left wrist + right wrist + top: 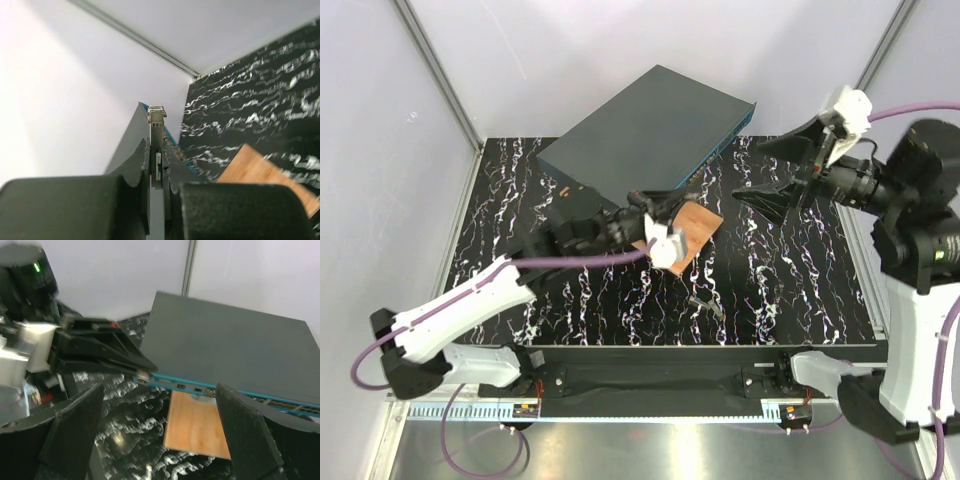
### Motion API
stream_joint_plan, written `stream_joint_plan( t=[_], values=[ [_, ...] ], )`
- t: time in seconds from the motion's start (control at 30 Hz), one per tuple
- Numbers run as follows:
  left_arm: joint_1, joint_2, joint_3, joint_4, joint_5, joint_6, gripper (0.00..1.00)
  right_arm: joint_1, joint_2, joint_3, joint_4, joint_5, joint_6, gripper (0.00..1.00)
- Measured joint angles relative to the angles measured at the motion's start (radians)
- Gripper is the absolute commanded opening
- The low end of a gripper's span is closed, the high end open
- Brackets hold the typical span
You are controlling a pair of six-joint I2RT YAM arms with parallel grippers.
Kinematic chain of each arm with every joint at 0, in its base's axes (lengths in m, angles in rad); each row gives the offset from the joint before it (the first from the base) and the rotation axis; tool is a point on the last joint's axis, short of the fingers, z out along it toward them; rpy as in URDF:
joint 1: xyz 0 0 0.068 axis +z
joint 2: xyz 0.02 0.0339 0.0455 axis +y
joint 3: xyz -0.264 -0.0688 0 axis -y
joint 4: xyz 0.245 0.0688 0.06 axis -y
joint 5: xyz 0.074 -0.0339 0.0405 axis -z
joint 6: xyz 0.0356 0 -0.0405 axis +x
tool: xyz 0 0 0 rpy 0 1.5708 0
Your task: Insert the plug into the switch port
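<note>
The switch (655, 122) is a flat dark grey-teal box at the back of the table, its teal front face (225, 388) carrying small ports. My left gripper (658, 200) (156, 146) is shut on the plug (156, 120), a thin metal piece standing up between the jaws. In the right wrist view the plug's tip (142, 376) sits at the left end of the switch's front face; whether it is inside a port does not show. My right gripper (750, 172) (160, 390) hangs open to the right of the switch, holding nothing.
A thin brown wooden board (690, 230) (200, 425) lies on the black marbled table (790, 280) just in front of the switch. A small dark object (705, 305) lies near the table's middle front. White walls enclose the back and sides.
</note>
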Motion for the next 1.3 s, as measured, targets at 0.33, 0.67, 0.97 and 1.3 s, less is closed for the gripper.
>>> stream_joint_plan(
  t=[0.33, 0.67, 0.97, 1.3],
  values=[
    [-0.028, -0.039, -0.016, -0.161, 0.099, 0.423, 0.0, 0.091, 0.297, 0.17, -0.473, 0.043, -0.491, 0.82],
    [-0.116, 0.059, -0.024, -0.167, -0.086, 0.577, 0.0, 0.139, 0.098, -0.095, -0.547, 0.064, -0.558, 0.79],
    [-0.143, 0.059, -0.045, -0.067, -0.199, 0.636, 0.0, 0.142, 0.015, -0.25, -0.492, 0.092, -0.479, 0.7],
    [-0.17, 0.06, -0.086, -0.027, -0.207, 0.684, 0.0, 0.185, 0.042, -0.256, -0.355, 0.135, -0.386, 0.72]
  ],
)
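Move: The plug, pinched by the left fingers at about their hand point, lies some 8 cm to the right hand's left, 10 cm below it and roughly level fore and aft. From the left hand the open right gripper stands about 9 cm to the right and 10 cm higher. The switch's middle is roughly 28 cm ahead of the right hand, 16 cm left and 40 cm below; the wooden board is about 12 cm ahead, 8 cm left and far below at 48 cm. The plug stays pinched in the left fingers while that hand sinks about 5 cm, shifts 3 cm right and rolls some 40 degrees about its finger line. The right hand drops about 16 cm to meet it, swinging forward, back, then slightly forward again, dipping its fingertips and narrowing its wide-open jaws by about a quarter; they come close around the plug's free end, touch not visible. ##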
